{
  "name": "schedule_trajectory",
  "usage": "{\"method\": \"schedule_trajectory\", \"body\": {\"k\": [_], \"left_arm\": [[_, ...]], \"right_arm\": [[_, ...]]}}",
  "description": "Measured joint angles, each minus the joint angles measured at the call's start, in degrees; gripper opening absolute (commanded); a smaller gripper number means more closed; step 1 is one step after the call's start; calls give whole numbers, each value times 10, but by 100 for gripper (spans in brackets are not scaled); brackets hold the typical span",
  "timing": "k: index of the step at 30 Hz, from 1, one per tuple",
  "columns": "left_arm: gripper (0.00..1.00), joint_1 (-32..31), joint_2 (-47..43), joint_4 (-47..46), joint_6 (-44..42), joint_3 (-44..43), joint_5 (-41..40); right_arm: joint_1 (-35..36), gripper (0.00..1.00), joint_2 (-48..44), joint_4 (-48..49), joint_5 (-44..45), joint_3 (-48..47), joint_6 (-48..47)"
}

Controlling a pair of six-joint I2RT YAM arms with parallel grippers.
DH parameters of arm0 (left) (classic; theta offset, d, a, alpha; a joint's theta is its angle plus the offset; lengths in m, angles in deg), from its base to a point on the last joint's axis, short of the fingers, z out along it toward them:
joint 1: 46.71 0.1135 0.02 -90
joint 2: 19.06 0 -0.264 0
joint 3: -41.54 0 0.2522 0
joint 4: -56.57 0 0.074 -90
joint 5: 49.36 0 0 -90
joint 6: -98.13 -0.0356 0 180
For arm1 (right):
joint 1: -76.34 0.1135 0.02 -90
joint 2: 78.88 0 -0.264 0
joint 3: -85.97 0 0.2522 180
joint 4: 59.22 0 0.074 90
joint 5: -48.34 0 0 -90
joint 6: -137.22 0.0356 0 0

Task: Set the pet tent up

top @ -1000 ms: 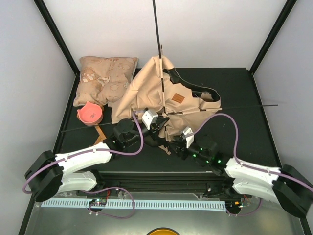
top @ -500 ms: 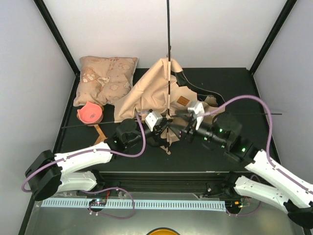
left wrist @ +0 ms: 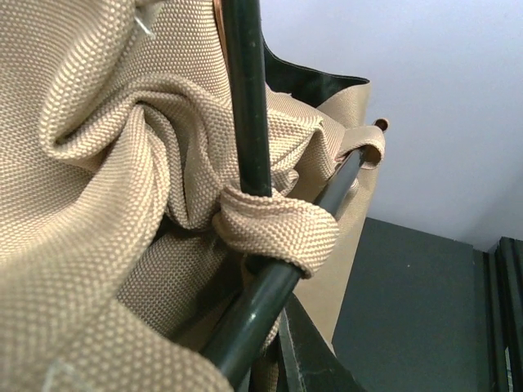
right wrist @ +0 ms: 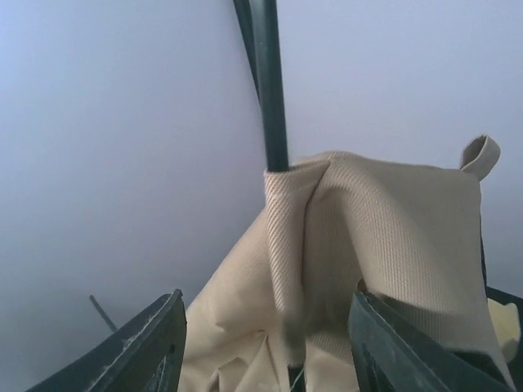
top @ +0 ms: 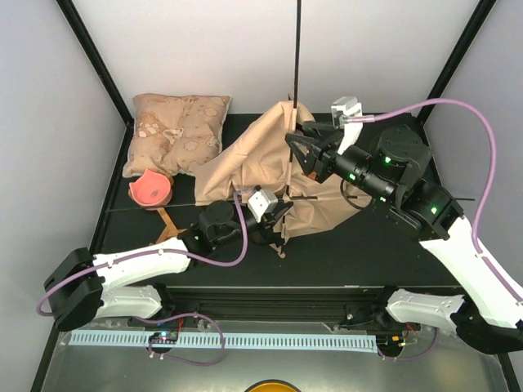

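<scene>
The pet tent point(top: 253, 159) is a crumpled tan canvas heap at the middle of the black table. One thin black pole point(top: 297, 49) stands upright out of its peak, and another pole point(top: 392, 198) lies crosswise through it. Low at the tent's front, my left gripper point(top: 275, 219) is shut where the two poles cross. In the left wrist view a canvas loop point(left wrist: 278, 230) wraps that crossing, beside my finger point(left wrist: 315, 363). My right gripper point(top: 294, 147) is raised at the tent's peak. It is open, with the canvas sleeve point(right wrist: 327, 237) below the upright pole point(right wrist: 270, 90) between its fingers.
A beige patterned pillow point(top: 176, 131) lies at the back left. A pink bowl point(top: 149, 189) sits in front of it on a wooden cross stand point(top: 168, 220). Black frame posts point(top: 98, 57) rise at both back corners. Pale walls close in the sides and back.
My right arm swung up from the table's front to the tent's peak. The upright pole shifted right and the canvas moved with it. The left gripper stayed put.
</scene>
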Motion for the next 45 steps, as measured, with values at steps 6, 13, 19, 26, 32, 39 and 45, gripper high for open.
{"method": "schedule_trajectory", "body": {"k": [6, 13, 19, 26, 32, 39, 45], "left_arm": [[2, -11, 9, 7, -11, -10, -7], [2, -17, 10, 9, -19, -13, -13], [16, -26, 11, 17, -25, -19, -25], [30, -33, 43, 58, -33, -63, -59], [37, -40, 79, 74, -32, -121, -97], [39, -54, 92, 59, -46, -150, -144], [37, -61, 92, 51, -62, -191, -157]], "right_arm": [[0, 51, 34, -36, 51, -40, 0], [0, 25, 35, -42, 93, -45, -5], [0, 1, 23, -42, 100, -40, -6], [-2, 1, 6, -34, 96, -24, -2], [-6, 1, -4, -16, 90, -6, 13], [-7, 1, -21, 4, 90, 19, 28], [-7, 1, -32, 21, 90, 37, 34]]}}
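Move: The tent pole's upright sleeve stands between the right hand's open fingers, about 3 cm ahead, 1 cm to the right and level with it. From that hand the pole crossing lies some 19 cm below, 2 cm ahead and 2 cm right, and the leather label about 5 cm ahead, 6 cm right and 15 cm down. The left hand already grips the pole just under the crossing, which is roughly 2 cm ahead, 2 cm right and 4 cm up; the upright sleeve is some 23 cm above, 3 cm ahead and 1 cm right. Forward about 3 cm, turning some 10 degrees clockwise, the right hand takes the upright sleeve between its fingers and pinches it shut, then draws it about 2 cm right and a little back. Once that grip is closed, the left fingers open and let go of the lower pole, and the left hand shifts right and forward, then climbs about 7 cm alongside the pole, past the crossing. ##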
